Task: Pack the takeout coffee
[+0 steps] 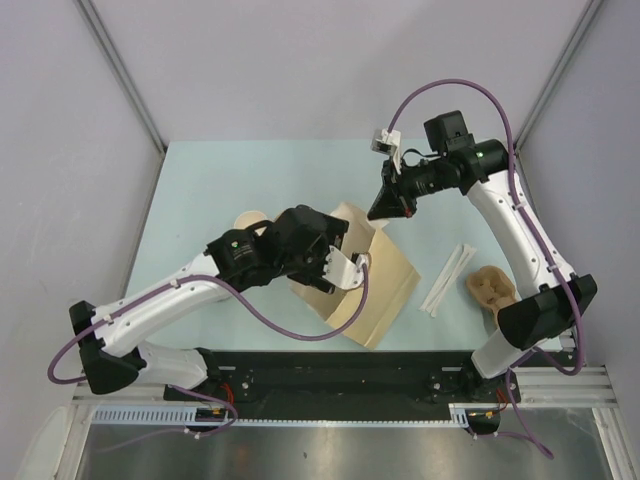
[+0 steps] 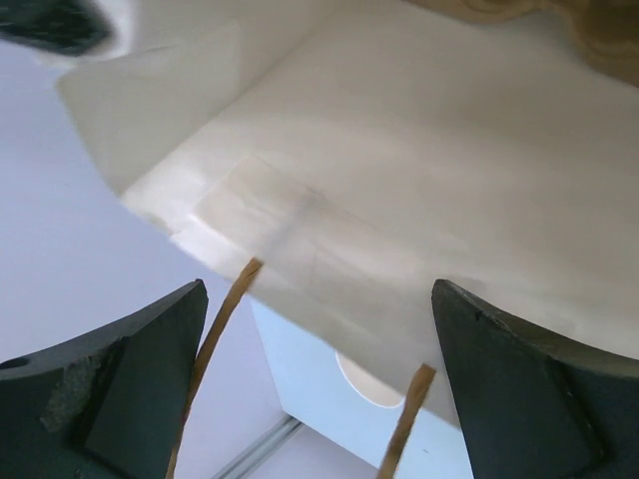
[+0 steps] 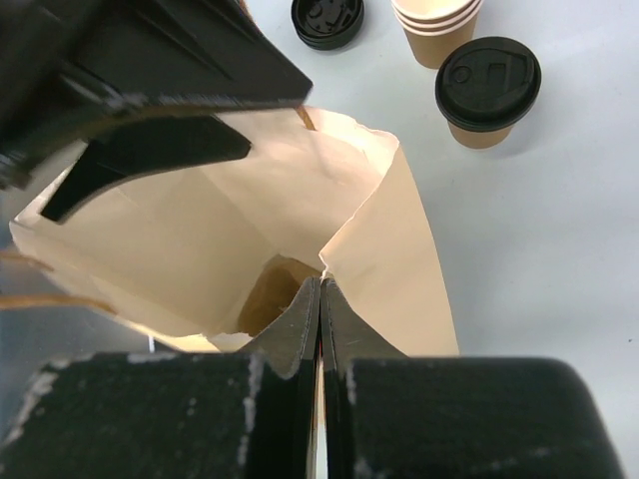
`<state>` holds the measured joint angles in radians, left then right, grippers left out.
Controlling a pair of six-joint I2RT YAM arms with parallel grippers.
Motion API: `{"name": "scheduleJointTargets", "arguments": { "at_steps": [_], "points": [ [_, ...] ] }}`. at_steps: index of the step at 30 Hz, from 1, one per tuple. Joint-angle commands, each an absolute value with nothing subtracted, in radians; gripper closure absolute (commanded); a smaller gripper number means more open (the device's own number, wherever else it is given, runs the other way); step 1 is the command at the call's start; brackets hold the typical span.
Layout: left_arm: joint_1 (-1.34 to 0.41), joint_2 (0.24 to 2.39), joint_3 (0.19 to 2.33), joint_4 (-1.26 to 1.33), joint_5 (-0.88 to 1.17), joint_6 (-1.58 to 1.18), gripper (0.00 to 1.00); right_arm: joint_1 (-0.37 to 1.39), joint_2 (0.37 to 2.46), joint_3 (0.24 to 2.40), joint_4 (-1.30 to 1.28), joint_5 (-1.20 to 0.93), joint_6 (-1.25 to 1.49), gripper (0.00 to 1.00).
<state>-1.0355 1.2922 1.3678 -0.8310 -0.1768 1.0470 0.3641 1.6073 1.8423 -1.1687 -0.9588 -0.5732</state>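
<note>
One kraft cup with a black lid (image 3: 487, 90) stands on the table beyond the tan paper bag (image 3: 300, 200). In the top view only a tan bit of the cups (image 1: 250, 218) shows behind my left arm. My right gripper (image 3: 320, 287) is shut on the bag's rim and holds the mouth open; it also shows in the top view (image 1: 385, 205). My left gripper (image 2: 319, 309) is open over the bag (image 2: 399, 160), with the brown string handles (image 2: 225, 309) hanging between its fingers. It also shows in the top view (image 1: 343, 266). A darker brown patch lies deep inside the bag.
A stack of lidless cups (image 3: 436, 25) and loose black lids (image 3: 327, 20) stand by the lidded cup. A brown moulded-pulp tray (image 1: 492, 287) and white sticks (image 1: 447, 278) lie to the right of the bag (image 1: 385, 290).
</note>
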Motion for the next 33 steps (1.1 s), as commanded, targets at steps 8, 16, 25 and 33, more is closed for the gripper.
{"name": "scheduleJointTargets", "arguments": {
  "at_steps": [8, 16, 25, 33],
  "points": [
    [-1.017, 1.261, 1.434, -0.744, -0.23, 0.963, 0.01, 0.35, 1.516, 1.777, -1.075, -0.996, -0.549, 1.0],
    [-0.979, 1.226, 1.521, -0.64, -0.164, 0.816, 0.0, 0.336, 1.428, 1.652, -0.924, -0.991, -0.444, 1.0],
    [-0.985, 1.261, 1.535, -0.663, -0.21, 0.842, 0.01, 0.319, 1.37, 1.58, -0.713, -0.999, -0.287, 1.0],
    [-0.896, 1.242, 1.757, -0.56, -0.034, 0.516, 0.03, 0.316, 1.319, 1.46, -0.641, -0.986, -0.317, 1.0]
  ]
}}
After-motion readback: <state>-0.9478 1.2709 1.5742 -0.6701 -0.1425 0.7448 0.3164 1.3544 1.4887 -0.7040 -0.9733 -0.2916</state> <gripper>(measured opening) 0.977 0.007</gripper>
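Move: My left hand is open inside the leaning paper bag's mouth; the bag's middle lies about 6 cm to its right, 1 cm back and 12 cm below. The lidded cup is some 15 cm ahead, 9 cm left and 21 cm lower, the cup stack equally far ahead but 19 cm left. My right hand pinches the bag's far right rim corner, the bag's middle about 4 cm back, 3 cm left and 17 cm below. I draw my left hand up out of the bag's mouth by about 10 cm, easing slightly forward, fingers staying wide open and swinging up towards the right by some 25 degrees, away from the tray in the bottom. With my right hand I keep the rim corner pinched, raising it slightly and rolling the wrist a little. ##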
